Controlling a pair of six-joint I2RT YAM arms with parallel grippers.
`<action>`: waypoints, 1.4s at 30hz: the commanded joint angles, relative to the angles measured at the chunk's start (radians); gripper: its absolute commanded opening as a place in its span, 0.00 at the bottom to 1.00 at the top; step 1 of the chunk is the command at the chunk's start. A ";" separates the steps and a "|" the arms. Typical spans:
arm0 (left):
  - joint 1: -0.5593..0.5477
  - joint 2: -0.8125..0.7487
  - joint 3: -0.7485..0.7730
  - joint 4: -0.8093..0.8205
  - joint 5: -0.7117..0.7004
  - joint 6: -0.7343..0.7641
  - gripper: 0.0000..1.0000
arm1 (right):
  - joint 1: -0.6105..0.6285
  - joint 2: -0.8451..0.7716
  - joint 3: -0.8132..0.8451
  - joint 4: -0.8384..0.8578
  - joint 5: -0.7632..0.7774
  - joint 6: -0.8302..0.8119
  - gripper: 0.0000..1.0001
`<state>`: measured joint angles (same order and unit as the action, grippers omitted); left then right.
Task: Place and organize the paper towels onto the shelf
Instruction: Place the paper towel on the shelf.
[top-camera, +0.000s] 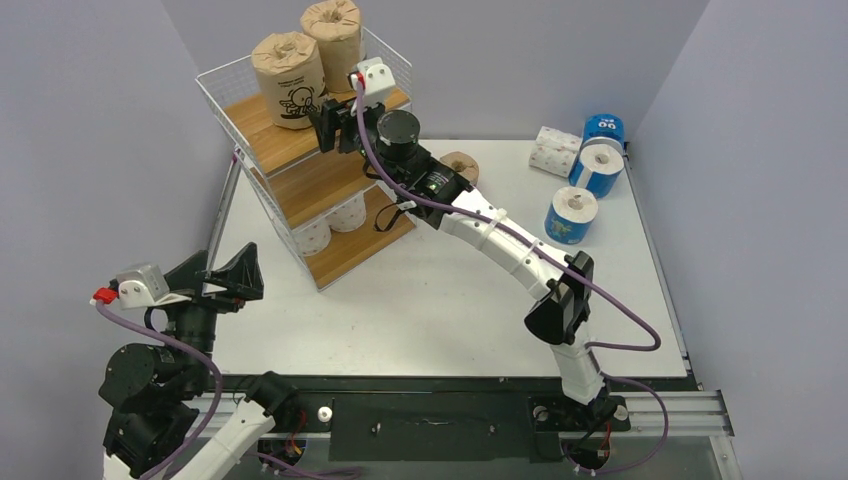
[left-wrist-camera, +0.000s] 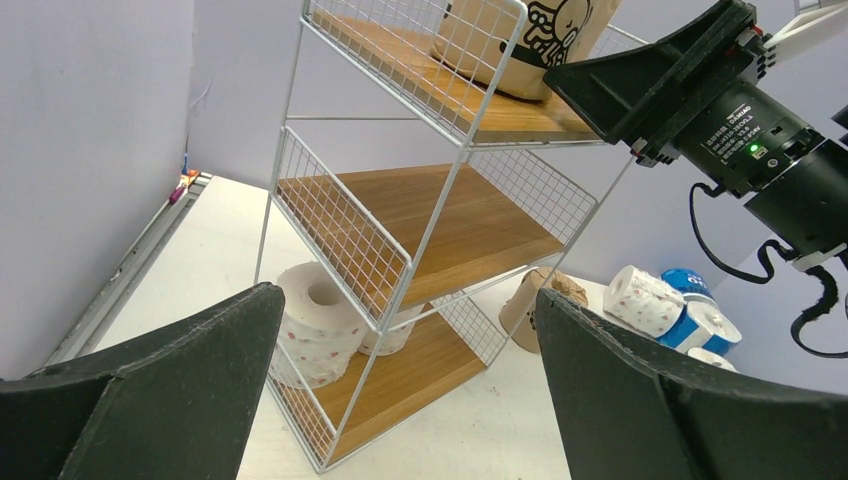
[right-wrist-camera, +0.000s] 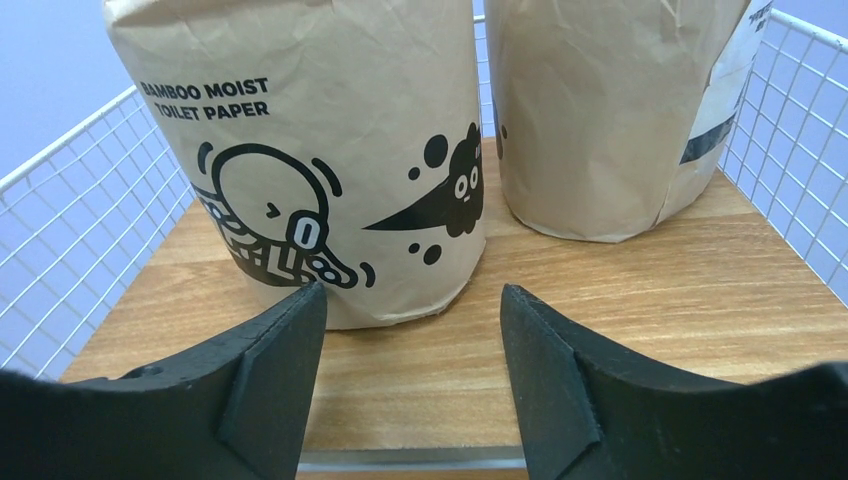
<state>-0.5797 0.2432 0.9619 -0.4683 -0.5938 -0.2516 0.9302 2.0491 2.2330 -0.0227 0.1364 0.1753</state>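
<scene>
The shelf (top-camera: 300, 185) stands at the table's back left. Two brown-wrapped paper towels (top-camera: 288, 80) (top-camera: 332, 30) stand upright on its top board, the near brown roll (right-wrist-camera: 310, 160) beside the far one (right-wrist-camera: 610, 110). Two white rolls (left-wrist-camera: 318, 325) sit on the bottom board; the middle board (left-wrist-camera: 440, 215) is bare. My right gripper (right-wrist-camera: 412, 292) hovers open at the top board's front edge, just short of the near brown roll, with nothing between its fingers. My left gripper (left-wrist-camera: 408, 292) hangs open near the table's front left, facing the shelf and holding nothing.
A third brown roll (top-camera: 462, 165) lies on the table behind my right arm. A white roll lies and three blue-wrapped rolls (top-camera: 603, 128) (top-camera: 598, 165) (top-camera: 571, 215) stand at the back right. Walls close in on both sides.
</scene>
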 joint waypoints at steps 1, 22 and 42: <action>0.003 -0.005 0.001 -0.001 0.015 -0.006 0.96 | -0.002 0.029 0.034 0.074 0.020 0.023 0.58; 0.003 -0.007 -0.002 0.003 0.021 -0.017 0.96 | -0.004 -0.222 -0.135 0.079 -0.053 0.145 0.57; 0.003 -0.003 -0.021 0.007 0.032 -0.029 0.96 | -0.037 -0.035 0.076 -0.016 -0.270 0.396 0.00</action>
<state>-0.5797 0.2432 0.9401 -0.4736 -0.5713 -0.2779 0.9028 1.9636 2.2543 -0.0383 -0.0917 0.5228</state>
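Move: The nearer of the two brown paper towels on the top shelf stands close before the right fingers, its middle about 4 cm ahead, 7 cm to the left and 2 cm above the hand point. The other brown towel is roughly 14 cm straight ahead and 2 cm up, and the top shelf board's middle lies some 8 cm ahead, 3 cm left and 4 cm below. From the left hand, the nearer towel is about 30 cm ahead, 10 cm right and 8 cm up. With its fingers part open, the right hand nudges the nearer brown towel about 1 cm farther forward and left, deeper onto the top shelf, then comes free and draws back some 7 cm and right while rising about as much, the fingers shutting fully. As the wrist turns counter-clockwise about 15 degrees, rolls its left side up and tips down slightly, the hand reverses, easing forward, left and down a couple of centimetres with closed tips towards the towel. ##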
